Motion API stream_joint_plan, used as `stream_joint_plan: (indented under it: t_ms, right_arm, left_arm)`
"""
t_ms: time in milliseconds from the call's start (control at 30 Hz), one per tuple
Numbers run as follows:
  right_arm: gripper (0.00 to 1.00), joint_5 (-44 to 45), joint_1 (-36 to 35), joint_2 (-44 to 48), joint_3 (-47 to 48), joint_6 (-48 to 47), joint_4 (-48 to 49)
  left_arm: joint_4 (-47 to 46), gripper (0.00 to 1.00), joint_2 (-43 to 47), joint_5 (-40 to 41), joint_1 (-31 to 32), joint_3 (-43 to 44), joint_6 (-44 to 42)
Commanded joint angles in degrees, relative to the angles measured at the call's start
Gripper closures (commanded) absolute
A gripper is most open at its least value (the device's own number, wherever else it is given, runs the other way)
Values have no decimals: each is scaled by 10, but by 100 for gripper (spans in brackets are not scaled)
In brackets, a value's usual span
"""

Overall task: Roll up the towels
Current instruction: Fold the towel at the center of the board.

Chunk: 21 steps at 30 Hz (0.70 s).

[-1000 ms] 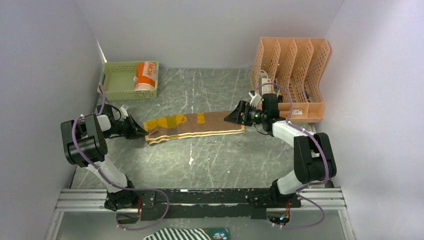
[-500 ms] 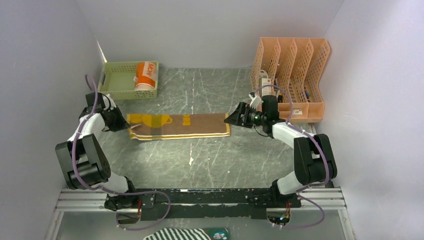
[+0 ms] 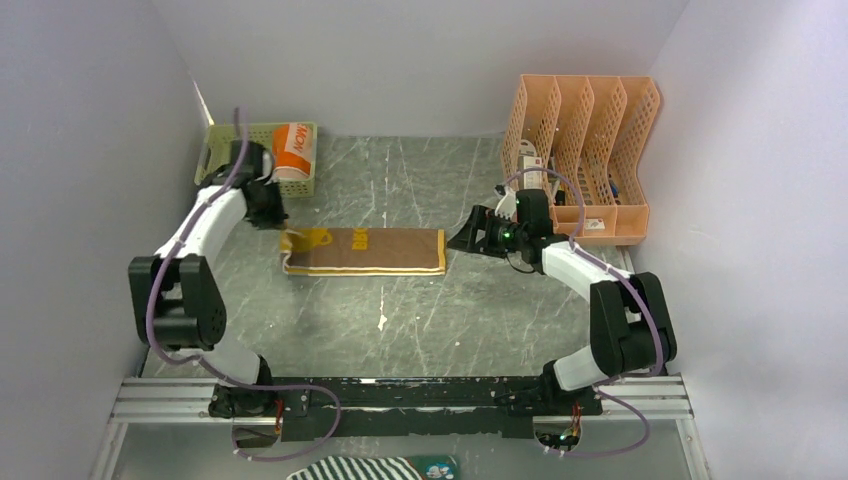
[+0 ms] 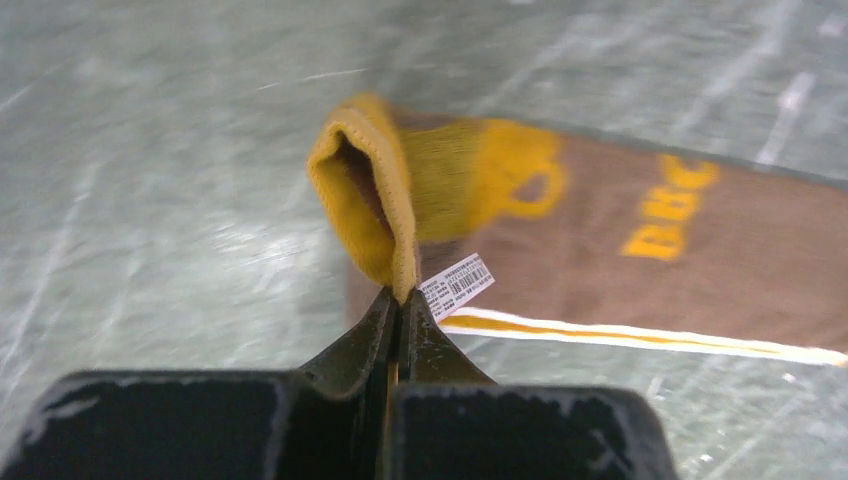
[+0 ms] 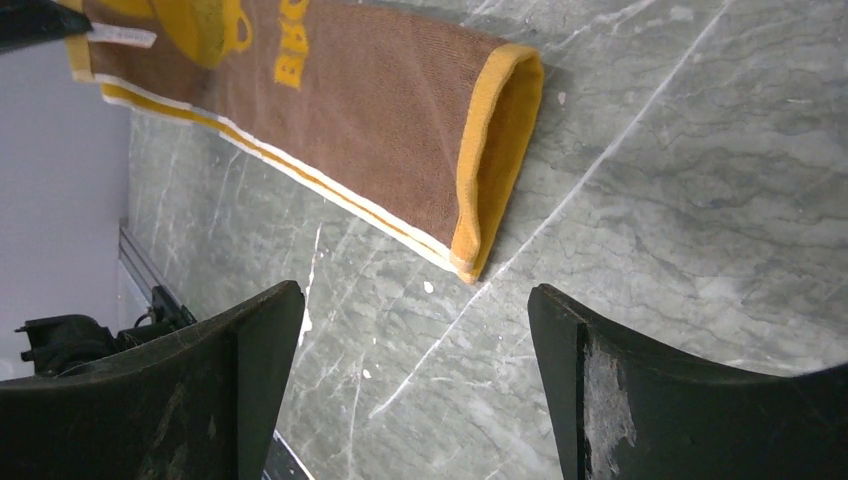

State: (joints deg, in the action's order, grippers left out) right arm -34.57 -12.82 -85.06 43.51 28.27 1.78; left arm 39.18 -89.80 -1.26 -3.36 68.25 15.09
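Observation:
A brown towel with yellow print (image 3: 375, 252) lies as a long strip across the table's middle. My left gripper (image 3: 277, 218) is shut on its yellow left end, which is lifted and curls over the strip (image 4: 370, 190); a white label (image 4: 456, 285) hangs beside the closed left gripper (image 4: 402, 298). My right gripper (image 3: 462, 238) stands open just off the towel's right end (image 5: 495, 150); nothing but bare table shows between the right gripper's (image 5: 415, 330) fingers. The orange towel (image 3: 292, 150) sits rolled in the green basket (image 3: 305, 185).
A peach file rack (image 3: 585, 150) stands at the back right, behind the right arm. A black-and-white striped cloth (image 3: 370, 468) lies below the arm bases. White walls close in the left, back and right sides.
My left gripper has risen and moved a little toward the back, dragging the towel left and lifting its end over the strip. The right gripper has hardly moved.

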Motion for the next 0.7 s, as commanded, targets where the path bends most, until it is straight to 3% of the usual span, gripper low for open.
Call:
stream_joint_plan:
  t_ms: [0, 167, 333, 500, 667]
  right_arm:
    - [16, 26, -2, 26, 12, -13, -34]
    - [16, 31, -2, 43, 3, -8, -38]
    - [16, 44, -1, 62, -4, -9, -51]
    - [16, 60, -1, 76, -4, -17, -69]
    - [15, 66, -1, 80, -9, -18, -74]
  left_arm:
    - [110, 93, -66, 18, 99, 109, 56]
    - [178, 94, -178, 24, 215, 245, 106]
    - [176, 93, -271, -1, 305, 333, 122]
    - [155, 93, -350, -51, 363, 400, 142]
    - [127, 93, -374, -96, 387, 421, 169]
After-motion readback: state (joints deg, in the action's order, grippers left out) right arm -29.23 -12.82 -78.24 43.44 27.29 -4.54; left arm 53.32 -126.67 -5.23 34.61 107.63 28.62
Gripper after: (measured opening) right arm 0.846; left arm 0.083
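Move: The left hand holds the yellow-brown towel's left end some 10 cm above the board. The towel's right end, towards which it is carried, lies about 39 cm to the right and 4 cm back; the towel's middle is about 20 cm right and 4 cm back, and the rolled orange towel in the basket some 21 cm ahead and 3 cm right. From the idle right hand, the right end lies about 6 cm left, 1 cm ahead and 9 cm below. Keeping its shut grip on the towel's left end, the left hand sweeps it quickly about 30 cm to the right, over the towel's middle towards its right end, bowing a few centimetres forward and barely rising before it draws back in line and sinks to some 5 cm lower than it began. Meanwhile the wrist swings clockwise by nearly 30 degrees and the fingers come to point more steeply down at the cloth, slowing as the held end nears the right part of the towel. ##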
